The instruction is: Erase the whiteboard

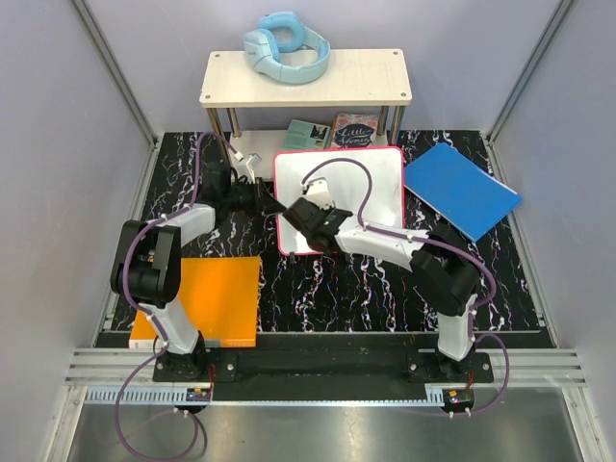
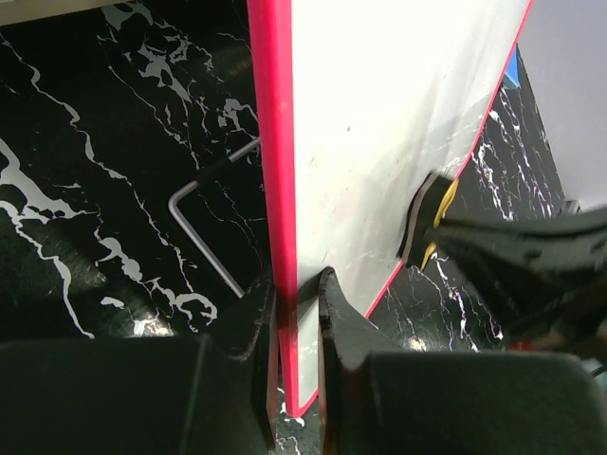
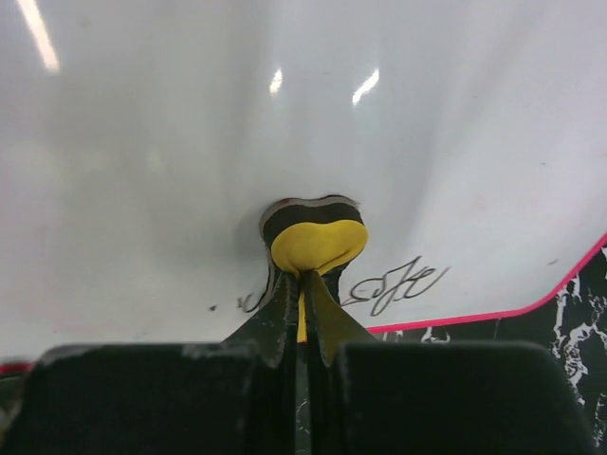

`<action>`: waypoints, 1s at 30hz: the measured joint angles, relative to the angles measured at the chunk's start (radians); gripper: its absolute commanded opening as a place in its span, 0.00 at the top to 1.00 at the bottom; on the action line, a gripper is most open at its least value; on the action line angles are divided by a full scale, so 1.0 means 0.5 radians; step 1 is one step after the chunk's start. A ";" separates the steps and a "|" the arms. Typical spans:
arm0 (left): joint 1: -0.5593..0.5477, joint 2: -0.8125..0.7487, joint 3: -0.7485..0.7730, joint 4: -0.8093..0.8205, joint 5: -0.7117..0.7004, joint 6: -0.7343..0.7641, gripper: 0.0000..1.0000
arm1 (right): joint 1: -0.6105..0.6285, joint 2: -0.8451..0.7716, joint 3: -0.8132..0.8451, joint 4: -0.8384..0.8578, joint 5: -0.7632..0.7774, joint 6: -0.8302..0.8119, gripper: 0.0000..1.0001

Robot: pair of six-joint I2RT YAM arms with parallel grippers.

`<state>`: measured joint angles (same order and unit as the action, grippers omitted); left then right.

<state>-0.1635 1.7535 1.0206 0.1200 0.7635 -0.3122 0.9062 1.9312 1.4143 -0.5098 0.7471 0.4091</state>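
Observation:
The whiteboard [image 1: 385, 173] lies mid-table, glossy white with a red-pink rim. In the left wrist view my left gripper [image 2: 296, 294] is shut on its rim near a corner, one finger on each face of the whiteboard [image 2: 379, 123]. From above, that left gripper [image 1: 276, 204] sits at the board's left edge. My right gripper [image 3: 303, 284] is shut on a yellow-and-black eraser [image 3: 318, 242] pressed against the whiteboard [image 3: 190, 142]. Dark handwriting [image 3: 394, 284] shows just right of the eraser, near the rim. The eraser [image 2: 427, 213] also shows in the left wrist view.
A blue sheet [image 1: 462, 188] lies right of the board and an orange sheet [image 1: 217, 298] at front left. Behind stands a small shelf [image 1: 366, 82] with light-blue headphones [image 1: 286, 46]; books [image 1: 356, 130] lie beneath it. A bent metal rod [image 2: 204, 227] rests under the board.

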 measured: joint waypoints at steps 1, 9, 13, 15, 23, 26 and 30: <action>0.000 0.000 0.000 -0.002 0.003 -0.003 1.00 | -0.024 -0.015 -0.012 -0.011 0.010 0.009 1.00; 0.002 -0.005 0.000 -0.026 0.014 -0.056 1.00 | -0.214 -0.050 -0.085 -0.063 0.180 0.053 1.00; 0.002 -0.018 0.000 -0.034 0.021 -0.065 1.00 | -0.272 -0.053 -0.134 -0.088 0.260 0.078 1.00; 0.002 -0.023 0.000 -0.037 0.021 -0.066 1.00 | -0.281 -0.057 -0.154 -0.098 0.280 0.096 1.00; 0.008 -0.024 0.000 -0.045 0.028 -0.065 1.00 | -0.310 -0.101 -0.278 -0.126 0.284 0.180 1.00; 0.011 -0.024 0.000 -0.047 0.029 -0.065 1.00 | -0.301 -0.133 -0.325 -0.098 0.267 0.179 1.00; 0.020 -0.024 0.000 -0.048 0.029 -0.064 1.00 | -0.237 -0.165 -0.386 -0.045 0.261 0.163 1.00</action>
<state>-0.1535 1.7416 1.0206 0.0959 0.7780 -0.3443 0.7876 1.8488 1.2213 -0.5323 0.8776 0.4908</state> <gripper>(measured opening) 0.160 0.006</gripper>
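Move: The right hand holds the eraser on the lower whiteboard, with the leftover writing about 5 cm to its right at much the same height. The board's bottom edge runs some 3 cm below and 1 cm nearer, its middle 4 cm to the right; its lower right corner is roughly 20 cm right, 1 cm nearer and 3 cm lower. From the left hand, pinching the board's left edge, the writing lies about 21 cm right, 5 cm back and 5 cm lower. The right hand, keeping its eraser grip, sweeps about 10 cm right past the leftover writing, turning 15 degrees clockwise. ##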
